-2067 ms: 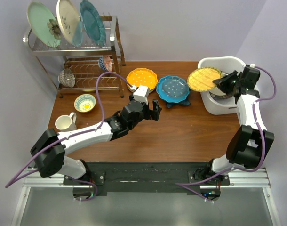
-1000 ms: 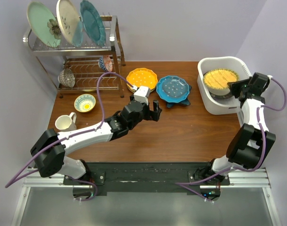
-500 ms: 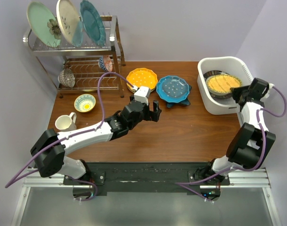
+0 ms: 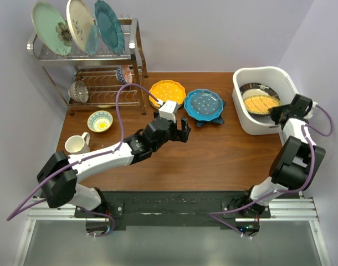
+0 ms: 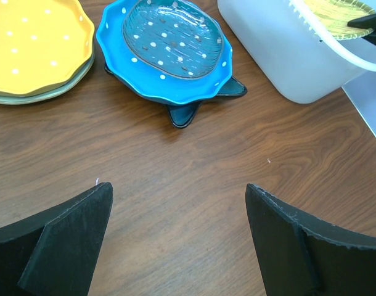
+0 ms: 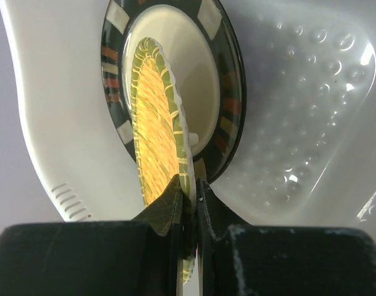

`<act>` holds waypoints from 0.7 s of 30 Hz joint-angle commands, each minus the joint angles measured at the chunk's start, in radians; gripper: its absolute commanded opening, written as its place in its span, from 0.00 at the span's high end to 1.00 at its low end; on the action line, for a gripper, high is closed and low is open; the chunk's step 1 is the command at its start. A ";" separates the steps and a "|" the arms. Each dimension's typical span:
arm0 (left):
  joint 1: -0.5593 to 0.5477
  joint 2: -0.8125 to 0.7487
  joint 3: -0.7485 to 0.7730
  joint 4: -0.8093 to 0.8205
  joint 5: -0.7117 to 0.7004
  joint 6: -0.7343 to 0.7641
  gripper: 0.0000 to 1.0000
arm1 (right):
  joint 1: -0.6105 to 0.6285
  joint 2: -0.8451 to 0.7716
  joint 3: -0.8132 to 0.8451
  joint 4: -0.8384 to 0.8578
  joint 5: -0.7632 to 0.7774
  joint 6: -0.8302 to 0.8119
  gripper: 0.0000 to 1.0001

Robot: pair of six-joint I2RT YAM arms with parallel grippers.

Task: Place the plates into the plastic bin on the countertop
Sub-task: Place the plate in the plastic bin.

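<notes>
The white plastic bin (image 4: 252, 127) stands at the table's right rear. My right gripper (image 4: 277, 113) is shut on the near rim of a yellow gridded plate (image 4: 260, 103), held tilted inside the bin above a dark-rimmed plate (image 4: 251, 88). In the right wrist view the gripper (image 6: 191, 185) pinches the yellow gridded plate (image 6: 154, 135) on edge before the dark-rimmed plate (image 6: 228, 92). My left gripper (image 4: 183, 132) hovers open over bare wood, near a blue star-shaped plate (image 4: 203, 105) and a yellow scalloped plate (image 4: 167, 92). Both plates, blue star-shaped (image 5: 169, 52) and yellow scalloped (image 5: 34, 49), lie ahead of the gripper (image 5: 179, 203).
A chrome wire rack (image 4: 97, 72) with three large upright plates stands at the back left. A small patterned bowl (image 4: 100, 121) and a white mug (image 4: 76, 144) sit at the table's left. A paler plate edge (image 5: 28, 98) shows under the yellow scalloped one.
My right gripper has carried the yellow gridded plate from the bin's left rim into the bin and lowered it over the dark-rimmed plate. The left arm has barely moved.
</notes>
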State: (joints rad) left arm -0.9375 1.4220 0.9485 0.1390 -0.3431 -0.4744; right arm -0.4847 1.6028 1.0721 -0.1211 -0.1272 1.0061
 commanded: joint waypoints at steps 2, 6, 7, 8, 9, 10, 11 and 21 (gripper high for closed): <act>-0.004 0.005 0.050 0.008 0.004 0.030 0.07 | 0.000 0.016 0.069 0.054 -0.072 -0.032 0.94; -0.004 0.006 0.049 0.005 0.004 0.028 0.07 | 0.000 0.045 0.077 0.070 -0.112 -0.040 0.79; -0.004 0.006 0.049 0.004 0.003 0.026 0.07 | 0.000 0.051 0.075 0.075 -0.130 -0.038 0.76; -0.004 0.008 0.049 0.004 0.001 0.026 0.07 | 0.000 0.057 0.080 0.077 -0.138 -0.040 0.72; -0.004 0.006 0.049 0.002 0.001 0.025 0.07 | 0.000 0.066 0.084 0.071 -0.144 -0.041 0.70; -0.004 0.005 0.047 0.002 0.000 0.025 0.07 | 0.000 0.071 0.088 0.066 -0.147 -0.043 0.69; -0.004 0.006 0.047 0.002 0.000 0.023 0.07 | 0.000 0.075 0.088 0.061 -0.155 -0.047 0.65; -0.004 0.000 0.039 0.007 0.003 0.020 0.07 | 0.000 0.051 0.049 0.031 -0.155 -0.077 0.44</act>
State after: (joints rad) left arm -0.9375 1.4269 0.9539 0.1326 -0.3428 -0.4671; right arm -0.4847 1.6951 1.1164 -0.0902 -0.2752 0.9554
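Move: The right hand, inside the plastic bin, still pinches the near rim of the tilted yellow woven plate, whose middle is about 5 cm ahead, 4 cm left and 4 cm below. The striped-rim plate it goes onto lies roughly 6 cm ahead, 4 cm left and 8 cm below. The blue plate is some 29 cm left, 4 cm ahead and 8 cm lower. From the left hand, the striped-rim plate is about 17 cm ahead, 38 cm right and 14 cm below. Forward and to its left, sinking slightly, the right hand eases about 2.5 cm farther in over the striped-rim plate, turning counter-clockwise a little under 10 degrees. After the first short nudge its fingers open from shut to about half, ending the pinch on the woven plate, whose near rim stays between the spread fingertips. ##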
